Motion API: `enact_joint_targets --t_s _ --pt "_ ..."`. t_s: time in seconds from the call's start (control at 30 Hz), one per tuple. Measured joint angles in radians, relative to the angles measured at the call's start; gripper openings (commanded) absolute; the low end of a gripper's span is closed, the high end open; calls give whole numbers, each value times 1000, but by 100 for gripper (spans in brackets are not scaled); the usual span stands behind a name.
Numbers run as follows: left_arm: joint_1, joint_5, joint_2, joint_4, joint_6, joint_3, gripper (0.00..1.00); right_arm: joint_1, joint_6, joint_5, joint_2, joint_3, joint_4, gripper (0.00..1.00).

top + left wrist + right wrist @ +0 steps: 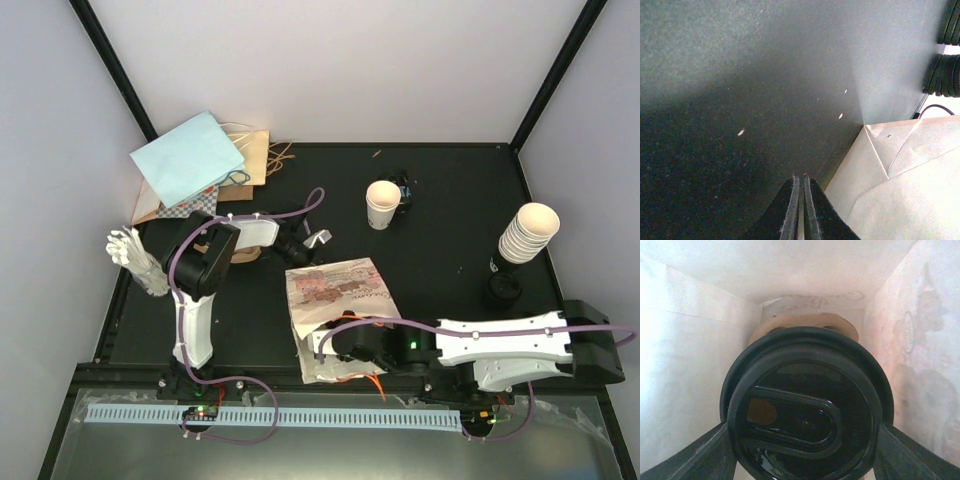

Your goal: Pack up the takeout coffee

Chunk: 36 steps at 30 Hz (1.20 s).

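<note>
In the right wrist view a takeout coffee cup's black lid (pixel 802 410) fills the frame, deep inside the printed cream paper bag (pixel 685 365). My right gripper (pixel 804 436) is shut on that cup, one dark finger (pixel 705 452) at each side of it. Behind the lid shows the brown pulp tray (pixel 805 321). From above, the bag (pixel 335 300) lies on its side mid-table, and the right gripper (pixel 335 350) reaches into its near mouth. My left gripper (pixel 317 238) hangs just beyond the bag's far end; it (pixel 801 179) is shut and holds nothing, next to a bag corner (pixel 890 165).
A lidless cream cup (pixel 382 204) stands at the back centre with a small black object (pixel 405 188) beside it. A stack of cups (pixel 528 232) and black lids (pixel 503 288) sit at the right. Blue and brown paper bags (pixel 190 160) lie back left, white stirrers (pixel 135 255) at the left edge.
</note>
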Motion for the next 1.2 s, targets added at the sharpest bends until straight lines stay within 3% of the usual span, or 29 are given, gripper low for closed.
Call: enact_joint_targets --t_s 0.27,0.63,0.83,0.93,1.07,1.2 --pt "3 -39 -45 -50 8 31 40 0 32 -8 -75 55 -88 45" --pt "39 -87 -183 -75 28 48 55 0 56 -36 -59 73 -139 45" --pt "45 -114 -261 -62 34 -66 58 0 71 -58 -59 83 -155 45" --pt "48 -150 -346 -44 31 -157 66 1 81 -61 -59 83 -164 45" --pt "64 -209 -500 -26 18 -247 95 2 85 -70 -59 83 -168 45" --pt "93 -275 -663 -18 3 -298 99 2 86 -81 -59 83 -168 45"
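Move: The bag leans with its mouth towards the robot; its middle is about 12 cm back, 6 cm right and 6 cm above the left hand, which is low by its far-left corner. The paper cups stand roughly 12 cm ahead and 14 cm right of that hand, the spare cup holder 3 cm ahead and 16 cm left. For the right hand, inside the bag with the coffee, the bag's cup holder is some 9 cm ahead, 4 cm left and 7 cm below. Up and slightly forward first, then back, left and higher, the left hand leaves the low spot by the bag's far-left corner, ending about 10 cm higher and 8 cm farther left, its shut fingers spreading wide as the wrist swings some 25 degrees to point them more squarely right. The right hand keeps its grip on the lidded coffee inside the bag, lifts it 2–3 cm, then eases slightly back. ##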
